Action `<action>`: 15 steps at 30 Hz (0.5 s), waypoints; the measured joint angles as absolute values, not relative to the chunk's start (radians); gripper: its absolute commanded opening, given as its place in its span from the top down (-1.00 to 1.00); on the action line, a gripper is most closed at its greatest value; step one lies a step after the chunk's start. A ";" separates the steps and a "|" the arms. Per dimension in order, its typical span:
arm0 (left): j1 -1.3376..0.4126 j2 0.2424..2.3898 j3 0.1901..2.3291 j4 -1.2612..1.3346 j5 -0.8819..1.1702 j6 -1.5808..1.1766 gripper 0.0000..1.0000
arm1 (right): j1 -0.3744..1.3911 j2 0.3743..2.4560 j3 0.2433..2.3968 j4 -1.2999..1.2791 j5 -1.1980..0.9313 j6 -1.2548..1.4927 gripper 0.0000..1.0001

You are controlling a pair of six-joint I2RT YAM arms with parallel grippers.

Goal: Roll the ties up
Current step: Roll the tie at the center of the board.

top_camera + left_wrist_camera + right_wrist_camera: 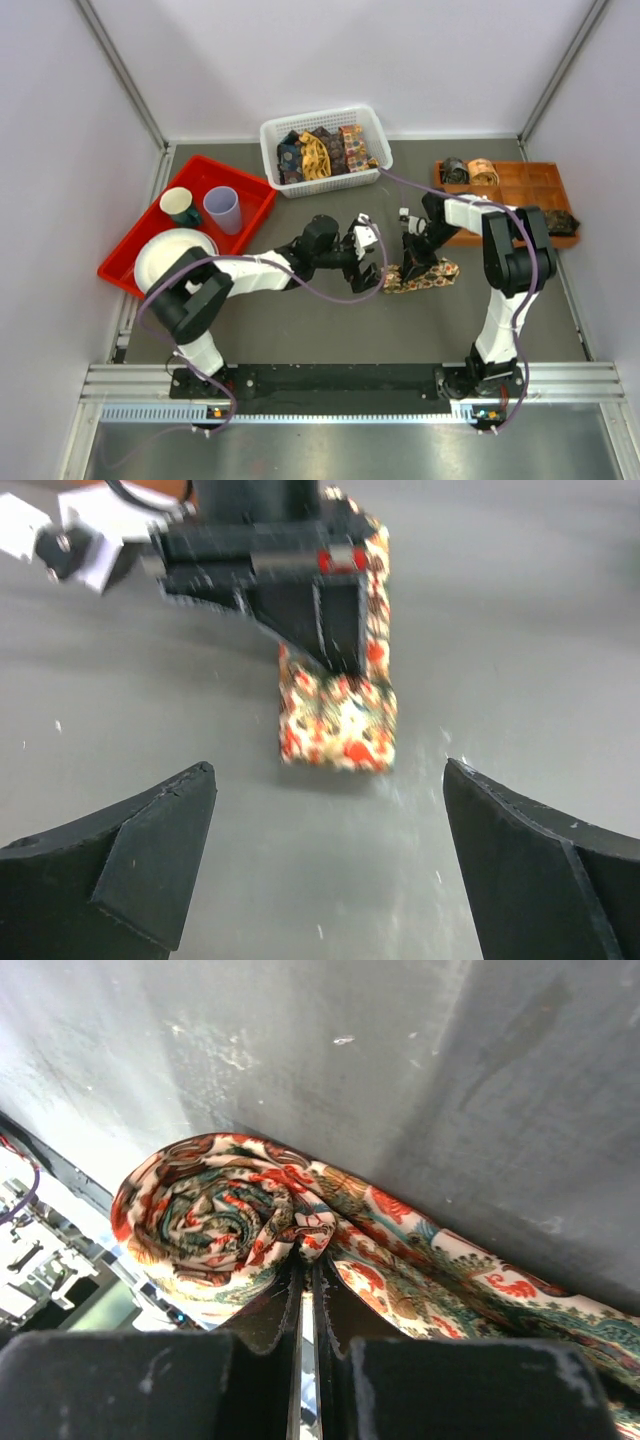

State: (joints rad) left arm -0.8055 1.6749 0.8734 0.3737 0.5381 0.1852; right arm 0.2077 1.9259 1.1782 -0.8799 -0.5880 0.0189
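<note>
A cream tie with red and green motifs [422,274] lies mid-table, partly rolled. In the right wrist view its coil [215,1210] sits left of my right gripper [308,1262], which is shut on a fold of the tie's fabric. The loose tail [470,1280] trails to the right. In the left wrist view the tie's coil is seen from its side, just beyond my left gripper [328,770]. That gripper is open and empty, with both fingers wide apart. From above, the left gripper [370,262] hovers just left of the tie and the right gripper [412,250] is over it.
A white basket [275,135] at the back holds several unrolled ties [322,152]. An orange tray [520,185] on the right holds rolled ties [470,171]. At the left, a red tray [255,205] carries a green cup [180,206], a clear cup [223,209] and a white plate [165,258].
</note>
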 measured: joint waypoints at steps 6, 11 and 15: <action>-0.808 1.793 0.855 0.560 0.537 0.157 -0.98 | 0.208 1.949 1.201 -0.906 -0.567 0.019 1.00; -0.820 1.916 0.840 0.759 0.542 0.152 -0.98 | 0.208 1.959 1.213 -0.920 -0.561 0.019 1.00; -0.838 1.997 0.839 0.893 0.557 0.150 -0.90 | 0.209 1.964 1.219 -0.927 -0.558 0.019 1.00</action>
State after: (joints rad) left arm -0.8379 1.9972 0.8394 0.8928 0.5571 0.1505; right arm 0.2092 1.9644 1.2194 -0.9272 -0.5575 0.0189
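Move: The rolled end of the tie lies about 6 cm to the left hand's right, 1 cm ahead and roughly 9 cm below it. From there the tie's loose tail runs on to the right, its middle some 14 cm right of the left hand and 1 cm ahead, 9 cm down. The wooden tray stands about 31 cm right and 17 cm ahead. From the right hand, the roll is some 3 cm left and 1 cm ahead, at fingertip height. Down and to its right, the left hand comes in towards the rolled end of the tie, sinking about 5 cm and travelling some 4 cm sideways, with about 1 cm forward; its fingers stay wide open, one to each side of the roll's line, and tip slightly flatter. The right hand stays almost in place, its shut fingers still on the tie just to the right of the roll. ##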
